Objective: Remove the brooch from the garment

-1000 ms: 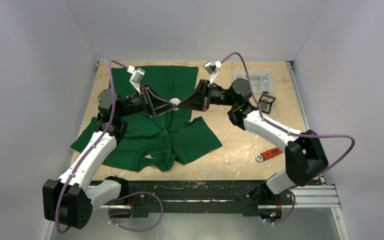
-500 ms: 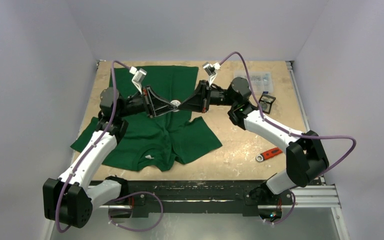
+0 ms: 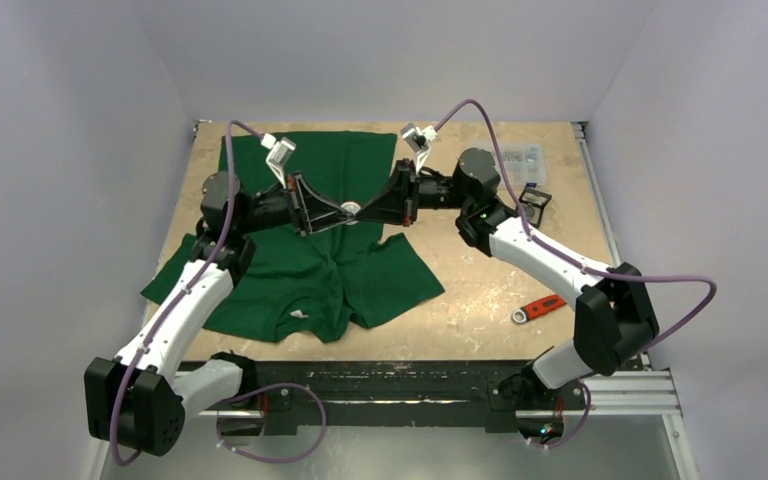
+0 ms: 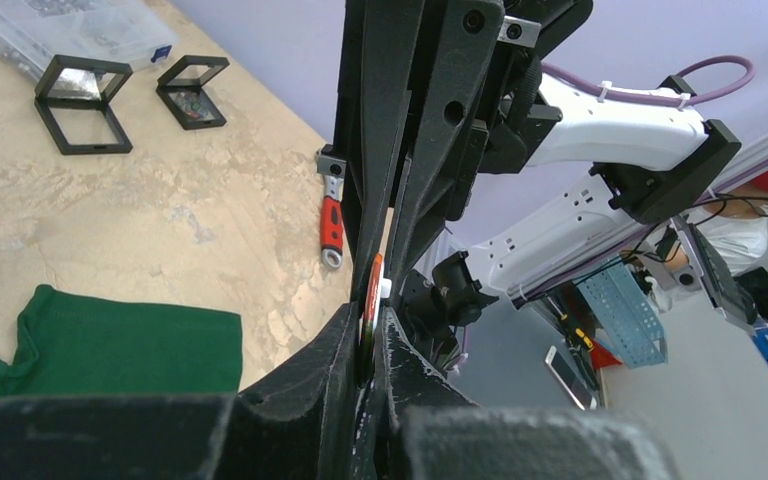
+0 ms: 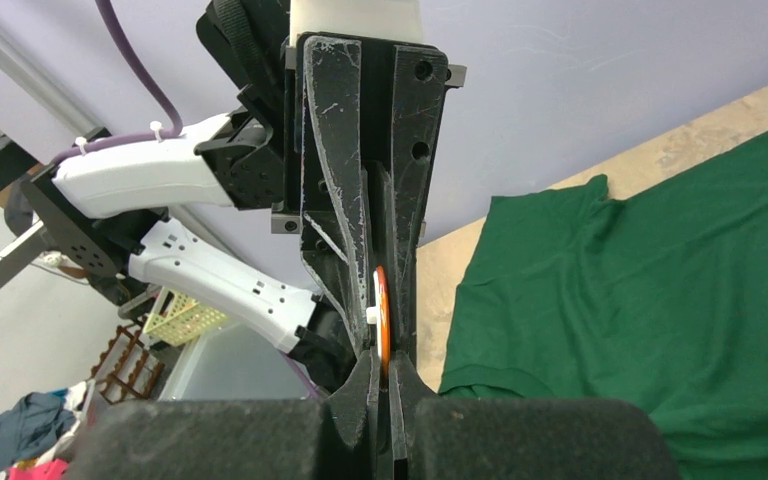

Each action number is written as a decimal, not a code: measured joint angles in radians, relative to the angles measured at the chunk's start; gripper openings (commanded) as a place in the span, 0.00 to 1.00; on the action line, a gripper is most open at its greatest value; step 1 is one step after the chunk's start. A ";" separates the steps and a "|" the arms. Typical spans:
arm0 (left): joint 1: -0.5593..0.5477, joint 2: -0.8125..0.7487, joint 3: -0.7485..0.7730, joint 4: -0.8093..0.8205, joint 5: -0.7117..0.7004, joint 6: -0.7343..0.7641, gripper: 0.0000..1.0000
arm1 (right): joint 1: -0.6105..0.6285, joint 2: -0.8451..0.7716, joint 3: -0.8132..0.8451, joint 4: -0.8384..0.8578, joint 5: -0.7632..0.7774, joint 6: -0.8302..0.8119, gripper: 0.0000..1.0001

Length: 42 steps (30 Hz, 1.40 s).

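The brooch [image 3: 352,208], a thin round disc with an orange rim, hangs in the air over the dark green garment [image 3: 300,270], which lies flat on the table. My left gripper [image 3: 344,211] comes in from the left and is shut on the brooch [image 4: 372,290], seen edge-on between its black fingers. From the right, my right gripper [image 3: 361,207] is shut on the same brooch [image 5: 382,322]. The two grippers meet tip to tip. No fabric shows between the jaws. In the wrist views the garment [image 5: 680,300] lies below and apart from the disc.
A red-handled tool [image 3: 538,308] lies on the wooden table at the front right. Small black frames [image 3: 533,205] and a clear plastic box [image 3: 508,158] sit at the back right. Grey walls close in the table on three sides.
My right wrist has turned slightly around the brooch. Both grips on the disc stay in place and the garment has not moved.
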 measured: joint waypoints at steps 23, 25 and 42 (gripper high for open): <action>-0.029 0.002 0.061 -0.188 -0.017 0.151 0.05 | 0.010 -0.019 0.045 -0.198 -0.008 -0.192 0.00; -0.032 0.003 0.068 -0.206 -0.017 0.171 0.07 | 0.010 -0.019 0.047 -0.206 -0.011 -0.196 0.00; -0.041 0.005 0.166 -0.412 0.021 0.409 0.42 | -0.014 -0.019 0.078 -0.197 -0.065 -0.183 0.00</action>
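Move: The brooch is already pinched between the two facing grippers: its middle lies about 1 cm right of the left hand point and 1 cm left of the right one, level with both. The garment is spread some 30 cm below; from the left hand its neck opening lies about 9 cm back and 14 cm left, its near sleeve about 4 cm ahead and 12 cm right. Left hand tilts some 15 degrees, eases 1 cm back and opens off the brooch; right keeps pinching it. ##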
